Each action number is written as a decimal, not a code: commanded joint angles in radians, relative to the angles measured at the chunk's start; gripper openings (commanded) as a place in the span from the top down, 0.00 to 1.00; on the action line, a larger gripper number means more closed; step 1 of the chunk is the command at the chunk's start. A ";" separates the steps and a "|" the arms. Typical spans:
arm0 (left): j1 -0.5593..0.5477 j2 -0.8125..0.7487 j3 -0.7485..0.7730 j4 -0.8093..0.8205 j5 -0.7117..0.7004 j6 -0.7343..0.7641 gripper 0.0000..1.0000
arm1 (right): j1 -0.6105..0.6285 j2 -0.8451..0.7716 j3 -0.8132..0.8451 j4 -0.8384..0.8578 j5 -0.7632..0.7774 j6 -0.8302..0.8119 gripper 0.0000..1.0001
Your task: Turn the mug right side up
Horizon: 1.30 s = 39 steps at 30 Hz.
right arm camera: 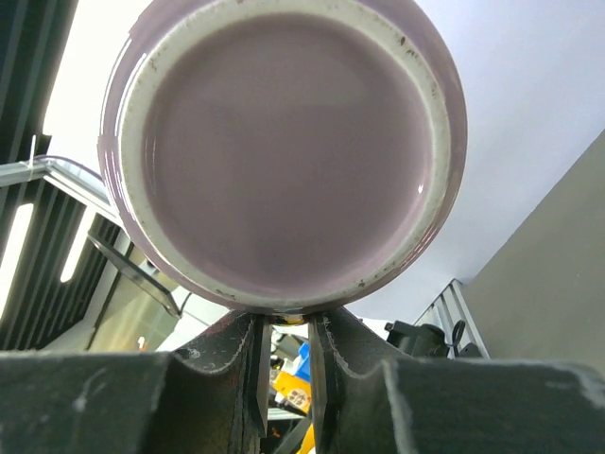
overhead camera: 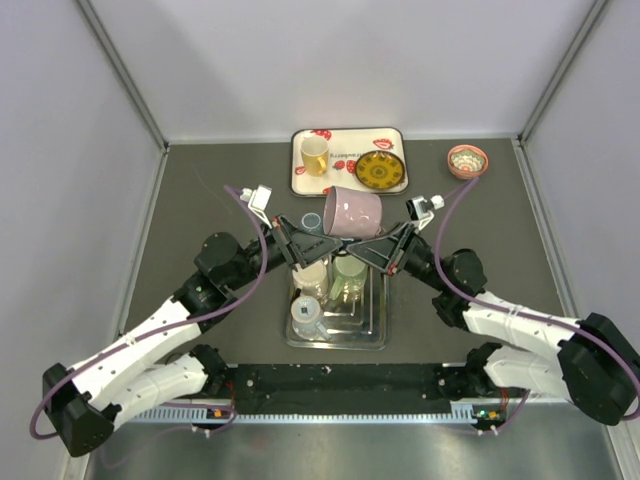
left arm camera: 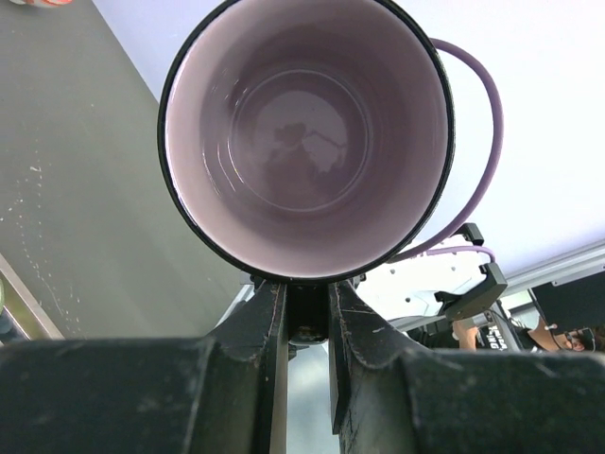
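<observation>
A pale purple mug [overhead camera: 352, 212] hangs on its side above the table, held between both arms, mouth to the left. In the left wrist view its open mouth [left arm camera: 307, 132] faces the camera. My left gripper [left arm camera: 307, 288] is shut on the mug's dark-edged rim. In the right wrist view the mug's base [right arm camera: 284, 151] fills the frame. My right gripper [right arm camera: 286, 317] has its jaws drawn narrow on a small part at the base's lower edge. From above, the left gripper [overhead camera: 305, 238] and right gripper [overhead camera: 385, 245] meet under the mug.
Below the mug a metal tray [overhead camera: 375, 335] holds a green cup [overhead camera: 349, 280], a cream cup [overhead camera: 310, 277] and a clear glass [overhead camera: 306, 315]. At the back a white tray [overhead camera: 300, 180] carries a yellow mug [overhead camera: 314, 155] and a yellow plate [overhead camera: 380, 171]. A pink bowl [overhead camera: 467, 160] sits back right.
</observation>
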 commanded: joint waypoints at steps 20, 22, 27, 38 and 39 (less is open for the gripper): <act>-0.047 -0.080 -0.039 0.047 -0.046 0.063 0.56 | -0.020 -0.148 0.097 -0.252 -0.027 -0.172 1.00; -0.047 -0.080 -0.039 0.044 -0.056 0.068 0.53 | -0.019 -0.160 0.098 -0.270 -0.029 -0.182 1.00; -0.045 -0.091 -0.036 0.024 -0.072 0.085 0.51 | -0.019 -0.180 0.101 -0.287 -0.035 -0.195 1.00; -0.045 -0.157 -0.042 -0.111 -0.187 0.149 0.32 | -0.019 -0.323 0.156 -0.555 -0.043 -0.311 1.00; -0.045 -0.157 -0.044 -0.125 -0.191 0.157 0.32 | -0.019 -0.335 0.161 -0.578 -0.041 -0.320 1.00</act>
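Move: Both hands still pinch the handle of the pinkish mug, which lies on its side in the air with its mouth to the left. Its middle is about 4 cm ahead of and 4 cm above both hands, some 3 cm right of the left hand and straight ahead of the right. Roughly 28 cm below the right hand, the green mug stands 7 cm ahead and 2 cm right, the cream mug 7 cm ahead and 8 cm left, the blue-grey mug 18 cm ahead and 8 cm left. Open the left gripper wide to let go of the mug's handle while it sinks a little, then draw it off leftward about 2 cm. Keep the right fingers shut on the handle; lower that hand about 2 cm and slightly back, rolling it some 15 degrees so its fingertips and the mug's mouth side dip. ##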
